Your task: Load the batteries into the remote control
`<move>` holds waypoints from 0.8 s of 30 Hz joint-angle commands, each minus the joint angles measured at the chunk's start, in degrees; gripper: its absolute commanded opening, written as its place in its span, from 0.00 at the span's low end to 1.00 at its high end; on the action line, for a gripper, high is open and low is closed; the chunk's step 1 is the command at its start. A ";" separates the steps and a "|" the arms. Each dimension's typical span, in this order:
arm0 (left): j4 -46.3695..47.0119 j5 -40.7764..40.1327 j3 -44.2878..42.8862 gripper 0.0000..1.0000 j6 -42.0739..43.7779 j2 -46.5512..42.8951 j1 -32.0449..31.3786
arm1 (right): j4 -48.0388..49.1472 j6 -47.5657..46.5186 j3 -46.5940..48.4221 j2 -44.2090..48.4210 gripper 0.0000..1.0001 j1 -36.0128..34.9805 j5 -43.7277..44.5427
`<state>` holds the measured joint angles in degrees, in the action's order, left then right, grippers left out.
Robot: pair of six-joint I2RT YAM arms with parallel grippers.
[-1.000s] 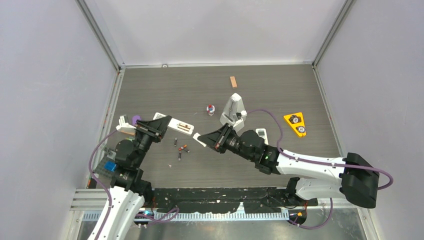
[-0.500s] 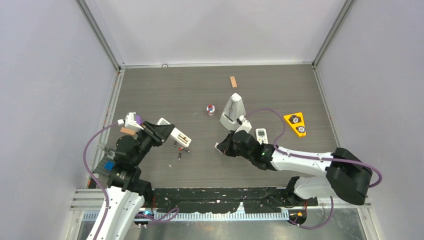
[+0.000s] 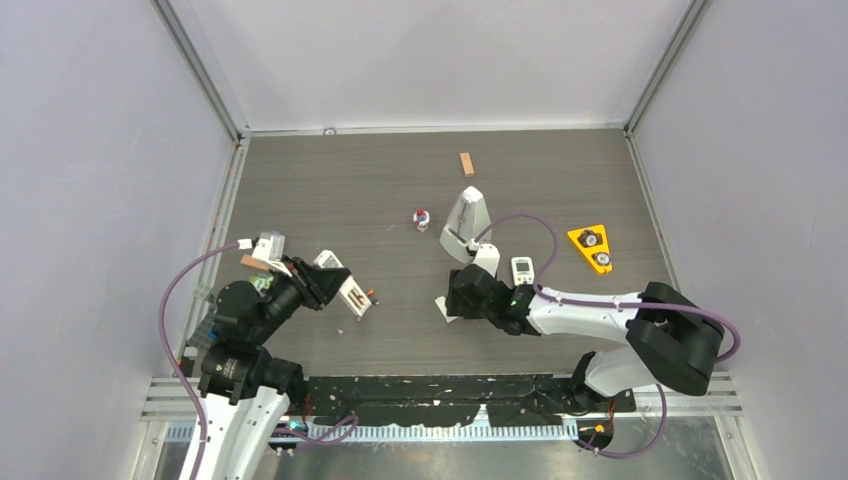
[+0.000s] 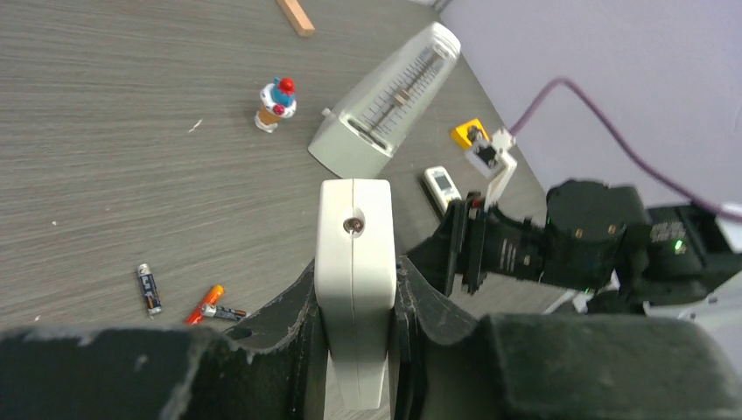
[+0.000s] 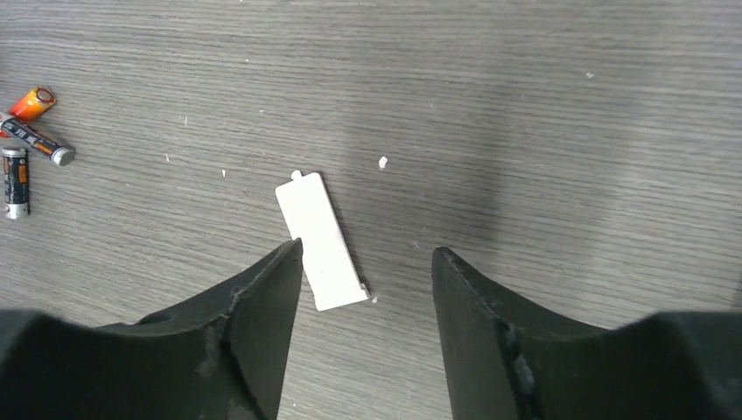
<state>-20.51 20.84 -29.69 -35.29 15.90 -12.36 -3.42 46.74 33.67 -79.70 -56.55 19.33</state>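
My left gripper [image 4: 356,276] is shut on the remote control [image 4: 353,229], a slim white bar standing on edge between the fingers; in the top view this gripper [image 3: 335,281] holds the remote control [image 3: 352,293] at the table's left. The remote's small white cover [image 5: 319,241] lies flat on the table, just ahead of my right gripper [image 5: 367,251], whose jaws stand open and empty. The cover [image 3: 441,307] lies by the right gripper [image 3: 453,299] near the table's middle. Four batteries [image 5: 33,142] lie loose on the table, one orange, the others dark with silver ends, between the two arms [image 4: 206,306].
A white metronome [image 3: 467,222] stands behind the right arm, with a short white remote [image 3: 523,270] beside it. A yellow triangular piece [image 3: 591,247] lies at the right, a small red-and-white figure [image 3: 421,218] mid-table, and a wooden block [image 3: 466,163] at the back.
My right gripper has opened and let go of the white cover, which now lies on the table. Both arms have drawn back towards the near edge, the left still carrying the remote.
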 commanded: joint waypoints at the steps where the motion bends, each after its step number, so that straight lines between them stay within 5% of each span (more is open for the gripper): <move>1: -0.31 9.32 -3.09 0.00 6.86 0.05 0.21 | -3.53 -3.54 3.92 6.06 0.64 -0.56 2.72; 4: -0.37 15.11 -4.26 0.00 9.01 1.22 0.23 | -1.20 -8.44 4.04 11.32 0.67 -0.77 -2.92; 12: 6.30 29.99 -5.84 0.00 5.83 2.50 0.23 | 19.28 -15.94 1.74 22.45 0.80 -2.93 -35.85; 16: 13.79 36.21 -4.87 0.00 -0.92 2.90 0.23 | 25.29 -17.89 4.24 21.35 0.88 -7.69 -38.69; 24: 17.49 40.43 -4.80 0.00 -5.14 1.98 0.23 | 23.92 -20.15 12.97 12.11 0.84 -14.11 -36.70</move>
<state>-8.12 57.23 -33.47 -37.39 18.41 -12.36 16.73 28.60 41.60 -64.58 -68.51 -16.27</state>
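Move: The left gripper still holds the opened remote. That remote sits roughly 23 cm to the left, 3 cm back and 20 cm above the right gripper, which hangs low with its fingers part open. The battery cover lies about 4 cm below the right gripper and 2 cm left. The loose batteries are on the table, some 23 cm left and 2 cm forward of the right gripper. From the left gripper, the right gripper is about 24 cm to the right, 2 cm forward and 21 cm lower. Lift the right gripper off the laid-down battery cover, up about 22 cm, then swing it left and back towards the remote's free end, turning it counter-clockwise and levelling it while the fingers open wider. Meanwhile keep the left grip on the remote, drawing it back, up and right by about 12 cm in all and turning it some 35 degrees clockwise to meet the open fingers. ##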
